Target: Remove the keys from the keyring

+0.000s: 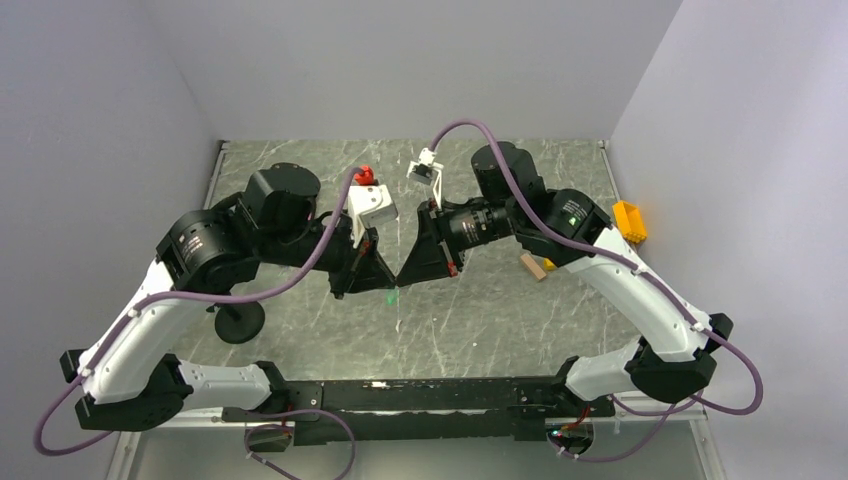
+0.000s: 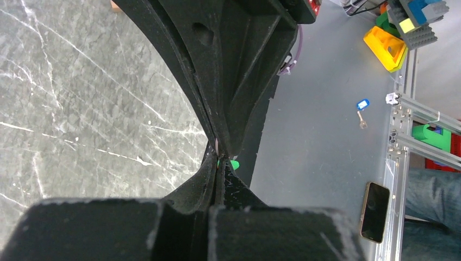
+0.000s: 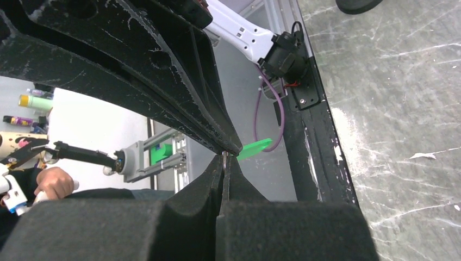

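Both grippers meet tip to tip above the middle of the marble table. My left gripper is shut, and the bright green piece of the keys sticks out at its tips. In the right wrist view the green keys jut out from behind the left fingertips. My right gripper is shut on a thin silvery sliver, the keyring. Most of the keyring is hidden between the black fingers.
A black round base stands on the table at the near left. A wooden block and a yellow block lie at the right. A red piece sits behind the grippers.
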`<state>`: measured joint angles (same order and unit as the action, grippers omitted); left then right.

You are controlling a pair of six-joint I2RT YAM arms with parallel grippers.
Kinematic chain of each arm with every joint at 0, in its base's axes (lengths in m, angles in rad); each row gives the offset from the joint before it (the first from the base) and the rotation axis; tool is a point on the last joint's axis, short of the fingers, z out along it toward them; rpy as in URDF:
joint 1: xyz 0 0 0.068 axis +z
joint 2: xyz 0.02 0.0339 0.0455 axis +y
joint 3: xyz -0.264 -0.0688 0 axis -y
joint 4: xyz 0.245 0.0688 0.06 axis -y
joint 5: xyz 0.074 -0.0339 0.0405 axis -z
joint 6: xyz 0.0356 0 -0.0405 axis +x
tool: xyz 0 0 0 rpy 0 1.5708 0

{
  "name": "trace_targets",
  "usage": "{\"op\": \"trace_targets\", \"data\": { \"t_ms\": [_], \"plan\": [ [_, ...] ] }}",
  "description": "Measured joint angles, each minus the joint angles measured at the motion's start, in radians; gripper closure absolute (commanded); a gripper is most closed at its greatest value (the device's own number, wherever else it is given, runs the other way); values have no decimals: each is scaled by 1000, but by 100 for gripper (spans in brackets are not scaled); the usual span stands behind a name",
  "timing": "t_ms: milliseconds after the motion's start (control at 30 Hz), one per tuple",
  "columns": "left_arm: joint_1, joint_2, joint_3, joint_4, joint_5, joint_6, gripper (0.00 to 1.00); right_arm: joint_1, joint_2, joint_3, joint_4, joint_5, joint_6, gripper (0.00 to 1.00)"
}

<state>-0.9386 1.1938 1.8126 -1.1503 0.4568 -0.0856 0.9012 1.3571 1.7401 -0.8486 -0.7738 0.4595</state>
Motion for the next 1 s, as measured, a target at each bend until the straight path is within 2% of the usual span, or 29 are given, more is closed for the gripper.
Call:
{"op": "trace_targets", "data": {
  "t_ms": [200, 433, 467, 567, 633, 733, 1000],
  "plan": [
    [-9, -2, -4, 3, -33, -5, 100, 4, -33, -45, 37, 39, 9, 100],
    [-12, -64, -68, 112, -41, -63, 100, 6, -110, -134, 171, 61, 74, 100],
    [-12, -78, -82, 132, -43, -76, 100, 6, -119, -147, 193, 61, 88, 97],
    [-12, -106, -101, 162, -52, -120, 100, 8, -139, -185, 270, 55, 136, 77],
    [-12, -111, -99, 167, -60, -145, 100, 7, -151, -219, 330, 46, 171, 69],
    [-12, -102, -80, 169, -72, -177, 100, 8, -164, -270, 400, 28, 218, 63],
    [-12, -85, -48, 174, -90, -241, 100, 8, -179, -341, 545, -21, 313, 57]
  ]
}}
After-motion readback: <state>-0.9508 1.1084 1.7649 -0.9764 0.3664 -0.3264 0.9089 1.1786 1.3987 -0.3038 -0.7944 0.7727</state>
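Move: The key and keyring are already pinched between the two closed pairs of fingertips, high over the table. The key sits about 1 cm to the right of the left hand and level with it in the other directions; from the right hand it is about 1 cm to the left. The green tag hangs about 3 cm below the left hand, roughly 1 cm back and 1 cm to its right. The right hand lets go of the key, its fingers opening to a bit over a third halfway through, while the left keeps its closed pinch on the key's head. Both rise, the left about 4 cm and the right about 2 cm, the right also easing back 1 cm; their tips swing up some 10 to 15 degrees towards level. ##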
